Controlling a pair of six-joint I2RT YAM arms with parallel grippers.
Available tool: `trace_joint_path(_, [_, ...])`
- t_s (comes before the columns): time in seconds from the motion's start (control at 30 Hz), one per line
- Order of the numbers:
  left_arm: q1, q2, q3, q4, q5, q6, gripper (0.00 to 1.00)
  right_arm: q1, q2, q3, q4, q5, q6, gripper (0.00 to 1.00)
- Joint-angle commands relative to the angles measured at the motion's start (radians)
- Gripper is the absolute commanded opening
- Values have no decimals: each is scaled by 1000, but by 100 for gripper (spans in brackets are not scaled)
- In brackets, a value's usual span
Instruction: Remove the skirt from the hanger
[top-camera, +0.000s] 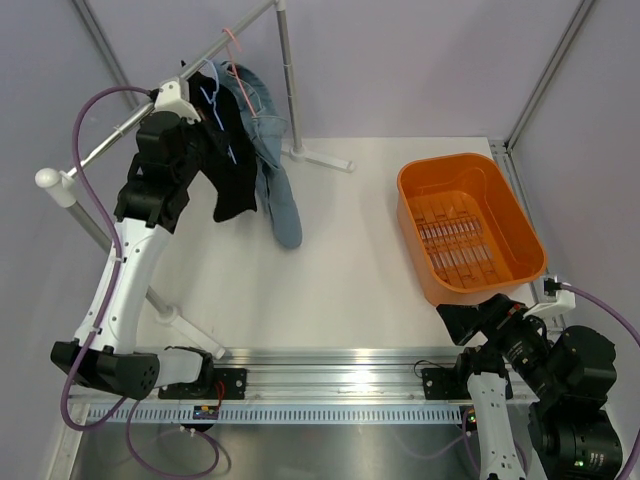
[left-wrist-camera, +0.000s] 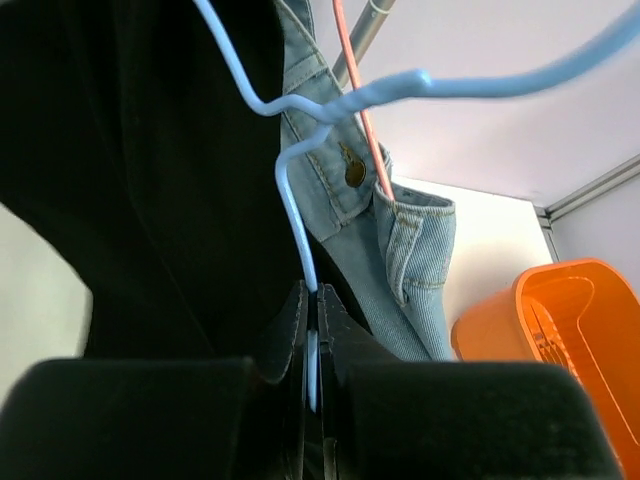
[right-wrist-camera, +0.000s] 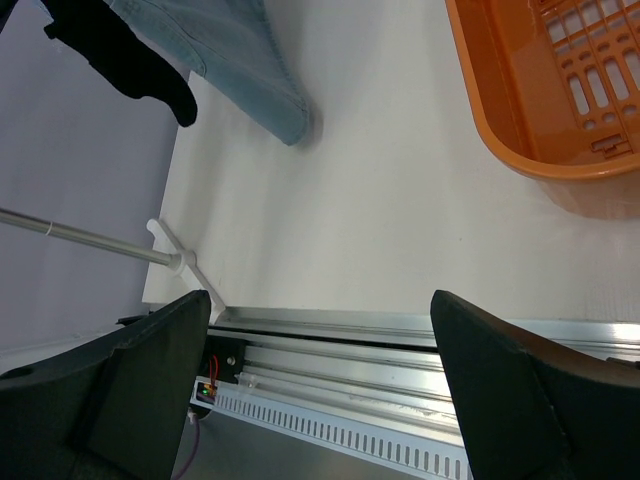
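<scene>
A black skirt (top-camera: 235, 175) hangs on a light blue wire hanger (top-camera: 207, 97) from the clothes rail (top-camera: 100, 147) at the back left. My left gripper (top-camera: 203, 112) is up at the rail, against the skirt's top. In the left wrist view the left gripper (left-wrist-camera: 315, 300) is shut on the blue hanger (left-wrist-camera: 400, 86), its thin wire pinched between the two fingers, with the black skirt (left-wrist-camera: 130, 180) filling the left side. My right gripper (top-camera: 462, 318) is held up in the air at the near right edge; in its wrist view the right gripper (right-wrist-camera: 320, 300) stands wide open with nothing between the fingers.
A denim garment (top-camera: 280, 200) hangs on a pink hanger (top-camera: 235, 45) just right of the skirt, touching it. An orange basket (top-camera: 415, 170) sits at the right of the table. The rail's upright (top-camera: 287, 90) and feet stand behind and left.
</scene>
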Motion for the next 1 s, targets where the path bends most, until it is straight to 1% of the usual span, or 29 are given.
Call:
trace_joint_path(0.0, [-18,-9,77,35,-5,29,0,-5,19,16,-6,9,-11,99])
trace_joint_path(0.2, [-23,1,170,-7,1,35,0,-5,16,21,-12,13,-11,100])
trace_joint_path(0.4, [-26,-28,190,-27,24,12,0,-5,17,19,-17,15,-11,99])
trace_joint_path(0.5, [-30,-69,164,-41,24,-5,0,-5,17,18,-15,10,-10,99])
trace_joint_path(0.53, [-32,-80,138,-44,57,-11,0,-5,17,18,-17,9,-11,99])
trace_joint_path(0.77, [-40,-209,23,-94,125,-43,0,-5,31,16,-17,9,-26,99])
trace_joint_path(0.9, [-38,-288,-14,-125,174,-40,0,-5,37,-2,-5,-5,-26,99])
trace_joint_path(0.97, [-40,-316,-29,-168,205,-45,0,-3,43,-17,2,-29,-19,99])
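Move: The left hand already grips the blue hanger; its hook sits on the rail about 12 cm above and 4 cm ahead of that hand, 1 cm to its left. The black skirt's middle is roughly 6 cm ahead, 2 cm left and 5 cm below; the jeans hang about 10 cm ahead, 8 cm right and 10 cm below. From the idle right hand the hook lies some 37 cm ahead, 46 cm left and 20 cm above. Still pinching the blue hanger, the left hand lifts about 4 cm, then draws back 10 cm from the rail. ##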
